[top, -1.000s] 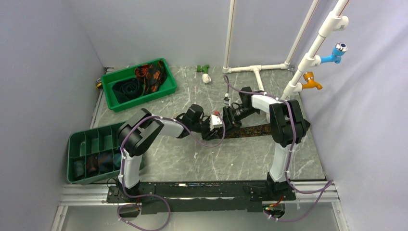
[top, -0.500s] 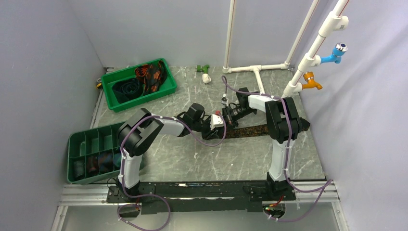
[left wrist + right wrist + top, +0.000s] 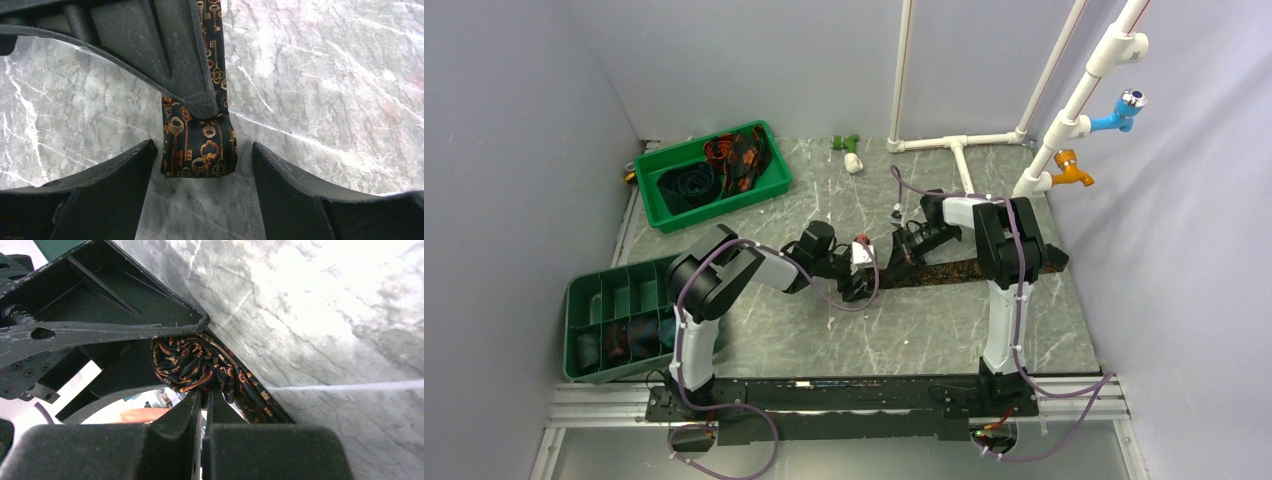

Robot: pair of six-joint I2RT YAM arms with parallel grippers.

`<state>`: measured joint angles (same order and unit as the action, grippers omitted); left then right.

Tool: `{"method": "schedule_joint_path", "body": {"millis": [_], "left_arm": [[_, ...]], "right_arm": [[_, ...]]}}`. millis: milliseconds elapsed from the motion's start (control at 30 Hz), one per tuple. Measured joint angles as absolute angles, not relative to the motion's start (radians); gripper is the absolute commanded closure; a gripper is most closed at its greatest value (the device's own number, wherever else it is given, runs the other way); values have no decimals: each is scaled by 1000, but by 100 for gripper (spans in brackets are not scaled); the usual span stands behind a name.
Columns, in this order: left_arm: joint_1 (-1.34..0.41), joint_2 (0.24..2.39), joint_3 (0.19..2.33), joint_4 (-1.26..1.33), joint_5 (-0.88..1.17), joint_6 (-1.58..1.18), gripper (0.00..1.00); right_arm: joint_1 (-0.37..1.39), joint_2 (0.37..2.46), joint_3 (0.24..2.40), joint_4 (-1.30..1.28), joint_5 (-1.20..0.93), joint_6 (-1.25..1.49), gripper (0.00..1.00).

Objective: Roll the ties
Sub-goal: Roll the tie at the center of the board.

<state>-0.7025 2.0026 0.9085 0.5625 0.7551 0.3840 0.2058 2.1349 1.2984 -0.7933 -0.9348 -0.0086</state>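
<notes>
A dark tie (image 3: 969, 267) with an orange key print lies stretched across the marble table toward the right. Its near end (image 3: 200, 145) is folded over into a small curl (image 3: 190, 365). My right gripper (image 3: 202, 396) is shut on that curl, pinching the cloth at its tips (image 3: 896, 262). My left gripper (image 3: 203, 148) is open; its fingers (image 3: 120, 185) flank the folded end without touching it. In the top view the left gripper (image 3: 856, 283) sits just left of the right one. Other ties (image 3: 736, 155) lie piled in the green tray (image 3: 769, 190) at the back left.
A green compartment tray (image 3: 584, 295) at the left edge holds rolled ties (image 3: 629, 338). White pipes (image 3: 959, 150) with blue (image 3: 1124, 112) and orange taps (image 3: 1072, 168) stand at the back right. A small green-white fitting (image 3: 850, 150) lies near the back wall. Purple cables (image 3: 844, 300) hang off both arms.
My left gripper has opened and drawn back a little to the left. My right gripper has closed on the tie's curled end and stayed shut.
</notes>
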Motion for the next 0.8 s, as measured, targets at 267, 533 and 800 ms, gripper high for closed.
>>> {"method": "schedule_joint_path", "body": {"millis": [267,533,800], "left_arm": [[-700,2074,908,740,801,340,34],[-728,2118,945,785,807,355,73],[-741,2047,956,594,729,412,75]], "right_arm": [[189,2172,1334,-862,-935,-10,100],[184,2191,1362,-904,-932,-17,93],[183,2139,1333,-876,-905,-20,60]]}}
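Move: The tie's rolled end lies between and just beyond the left hand's open fingertips, about 3 cm to its right and at its height. The flat rest of the tie stretches away from the roll, its middle some 24 cm to the right and 2 cm farther out. From the right hand, whose shut fingertips are at the roll's right edge, the roll is about 2 cm to the left. Left hand reaches about 3 cm right, pinches the roll, eases 1 cm back left; right fingers part. ##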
